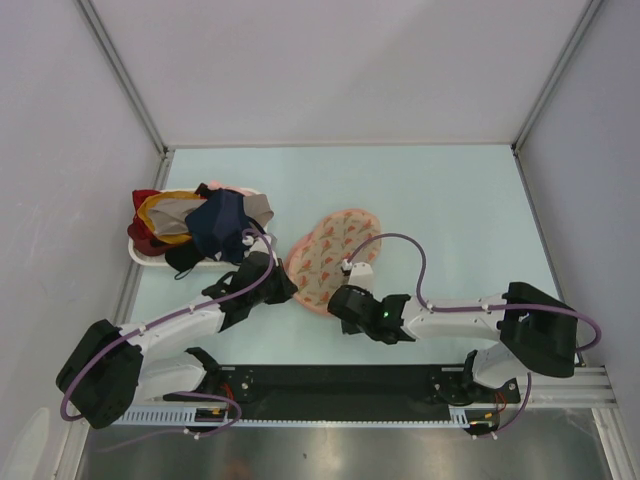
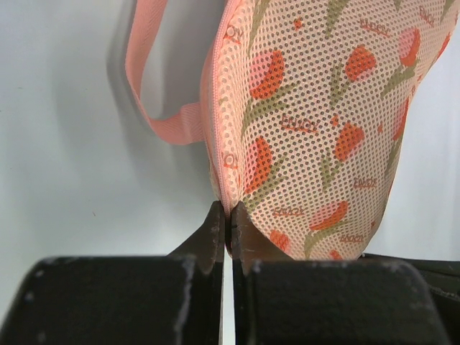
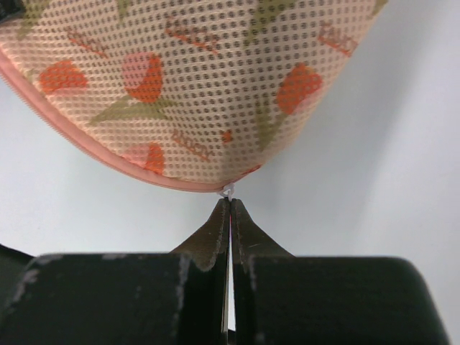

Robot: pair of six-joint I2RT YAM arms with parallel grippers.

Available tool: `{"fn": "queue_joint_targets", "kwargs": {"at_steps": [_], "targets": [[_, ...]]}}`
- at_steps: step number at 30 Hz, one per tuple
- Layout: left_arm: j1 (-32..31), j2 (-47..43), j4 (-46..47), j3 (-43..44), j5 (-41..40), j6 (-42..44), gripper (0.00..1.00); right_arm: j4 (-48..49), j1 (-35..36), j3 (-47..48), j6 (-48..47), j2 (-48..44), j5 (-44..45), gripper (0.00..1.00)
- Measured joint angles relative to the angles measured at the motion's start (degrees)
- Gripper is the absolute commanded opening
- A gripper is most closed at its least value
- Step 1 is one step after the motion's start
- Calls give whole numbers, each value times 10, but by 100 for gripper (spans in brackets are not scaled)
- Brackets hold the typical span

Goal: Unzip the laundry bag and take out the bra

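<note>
The laundry bag (image 1: 335,250), a beige-pink mesh oval with red-orange flower prints, lies on the pale green table between my two grippers. My left gripper (image 1: 285,282) is shut on the bag's pink edge at its left end; in the left wrist view the jaws (image 2: 228,215) pinch the seam of the bag (image 2: 323,129), and a pink strap loop (image 2: 154,86) hangs beside it. My right gripper (image 1: 347,292) is at the bag's near end. In the right wrist view it (image 3: 230,203) is shut on a small white zip pull (image 3: 228,190) under the pink rim of the bag (image 3: 194,79). The bra is hidden.
A white tray (image 1: 140,256) at the left holds a heap of navy, red and yellow garments (image 1: 205,222), just behind my left arm. Grey walls with metal posts enclose the table. A black rail (image 1: 340,385) runs along the near edge.
</note>
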Motion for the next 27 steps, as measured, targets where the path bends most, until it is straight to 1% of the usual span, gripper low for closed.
{"fn": "queue_joint_targets", "kwargs": {"at_steps": [13, 27], "targets": [[2, 0, 1, 0, 4, 0, 0, 3, -41, -21, -16, -9, 7, 0], [3, 0, 10, 0, 15, 4, 0, 39, -104, -41, -47, -18, 0, 0]]}}
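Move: The laundry bag's zip pull is already pinched in the right fingers; the bag's right edge, where it is being taken, lies about 12 cm ahead and 9 cm to the right, and the bag's middle some 13 cm straight ahead, both slightly lower. From the left hand, which grips the zip edge, the pull is about 6 cm back and 12 cm right, the pink strap 7 cm straight ahead, and the clothes bin roughly 15 cm ahead and 23 cm left. The zip pull, still pinched in the shut right fingers, is drawn along the bag's near rim towards its right edge, about 5 cm forward and 4 cm right; the sideways pull leads at first, then the forward part takes over, while the wrist turns slightly clockwise. The left hand stays put and keeps its pinch on the zip edge, anchoring the bag. ##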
